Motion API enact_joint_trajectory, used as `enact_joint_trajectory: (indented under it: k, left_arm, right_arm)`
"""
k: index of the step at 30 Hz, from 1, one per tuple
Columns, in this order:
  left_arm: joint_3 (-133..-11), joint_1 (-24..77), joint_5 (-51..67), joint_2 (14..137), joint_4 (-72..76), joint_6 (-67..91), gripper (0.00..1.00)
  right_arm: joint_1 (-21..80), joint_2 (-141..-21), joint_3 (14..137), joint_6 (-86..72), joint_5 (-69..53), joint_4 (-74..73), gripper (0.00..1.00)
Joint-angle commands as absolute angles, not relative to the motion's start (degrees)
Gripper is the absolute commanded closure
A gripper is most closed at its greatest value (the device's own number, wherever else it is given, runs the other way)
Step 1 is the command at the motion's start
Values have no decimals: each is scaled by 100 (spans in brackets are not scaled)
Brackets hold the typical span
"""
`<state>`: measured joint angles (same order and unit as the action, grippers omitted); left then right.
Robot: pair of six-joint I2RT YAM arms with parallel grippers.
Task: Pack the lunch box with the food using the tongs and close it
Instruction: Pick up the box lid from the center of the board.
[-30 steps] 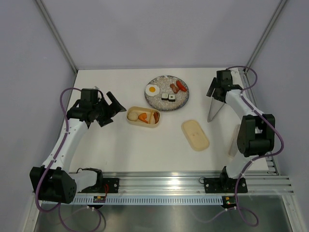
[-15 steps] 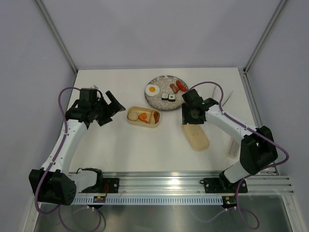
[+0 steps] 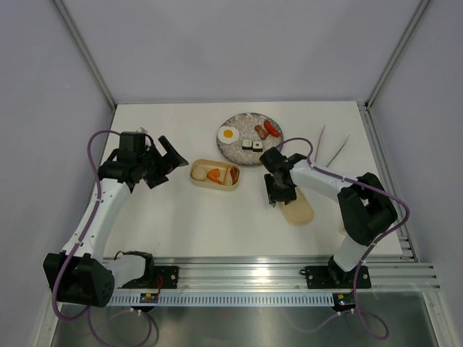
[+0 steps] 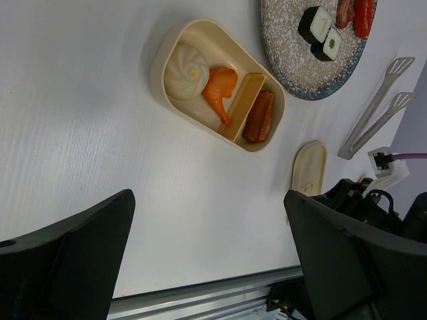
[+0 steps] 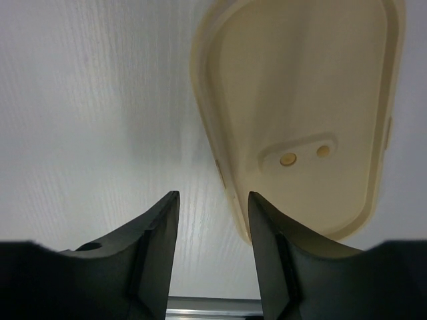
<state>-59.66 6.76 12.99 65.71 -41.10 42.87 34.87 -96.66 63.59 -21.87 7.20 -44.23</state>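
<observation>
The lunch box (image 3: 214,186) (image 4: 162,55) sits mid-table holding a beige ball (image 4: 187,70), an orange chicken drumstick (image 4: 221,89) and a sausage (image 4: 259,116). Its cream lid (image 3: 296,205) (image 5: 300,100) lies to the right. My right gripper (image 3: 278,191) (image 5: 213,223) hangs low over the lid's left edge, jaws open, the lid's rim just inside the right finger. The tongs (image 3: 330,147) (image 4: 375,111) lie loose at the back right. My left gripper (image 3: 171,159) (image 4: 207,197) hovers wide open left of the box, holding nothing.
A round speckled plate (image 3: 242,123) (image 4: 287,40) behind the box carries a fried egg (image 3: 228,134), two sushi rolls (image 3: 252,145) (image 4: 321,30) and sausages (image 3: 265,130). An aluminium rail (image 3: 289,275) runs along the table's near edge.
My right gripper let the tongs go at the back right, swung left and down to the lid, and its jaws narrowed. The left arm stayed still.
</observation>
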Motion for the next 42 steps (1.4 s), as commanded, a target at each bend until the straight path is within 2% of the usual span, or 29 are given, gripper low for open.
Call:
enact_joint_trajectory:
  k: [1, 5, 9, 11, 14, 15, 23, 33, 42]
  left_arm:
    - [-6082, 642, 1230, 6434, -3973, 4184, 1]
    - [-6073, 642, 1230, 6442, -3964, 4175, 1]
    - [-6073, 642, 1248, 6460, -3964, 4166, 1]
    - [-6056, 642, 1257, 6442, -3955, 4175, 1]
    - [-6029, 642, 1257, 6434, -3946, 4175, 1]
    - [-6021, 642, 1292, 6425, -3938, 4166, 1]
    - [-5880, 869, 1476, 6328, -3833, 3859, 1]
    - [-5423, 2661, 1941, 6679, -2743, 3490, 1]
    - [-5388, 3726, 1811, 7268, -1961, 3489, 1]
  right_arm:
    - [3551, -9887, 6425, -1996, 756, -4201, 49]
    - [3568, -10116, 6460, -1934, 826, -4131, 60]
    - [3560, -10090, 6442, -1899, 773, -4104, 65]
    - [3560, -10029, 6434, -1881, 756, -4104, 74]
    - [3559, -9818, 6486, -1898, 616, -4122, 97]
    - [3560, -9678, 6521, -1907, 572, -4131, 100]
    - [3559, -8764, 6662, -2512, 115, -3850, 100]
    - [3551, -8306, 6416, -4735, -1265, -2357, 100]
    - [3559, -8455, 6425, -5300, -1854, -1925, 100]
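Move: The right hand is just above the box lid's left long rim, nearer its near end. The lid's middle lies about 4 cm to its right, 2 cm ahead and 3 cm down. From that hand the lunch box is some 23 cm left and 11 cm ahead, the plate 10 cm left and 23 cm ahead. From the raised left hand the lid lies about 39 cm right, 2 cm back and 17 cm down, the lunch box 12 cm right and 6 cm ahead. Right fingers, half open, sink about 2 cm and shut on the lid's left long rim, then carry the lid up some 14 cm and left about 12 cm, rolling some 45 degrees so the hand's left side rises. The left hand waits, then swings about 15 cm right and 6 cm back, dipping slightly and turning clockwise towards the lid, fingers wide open. ##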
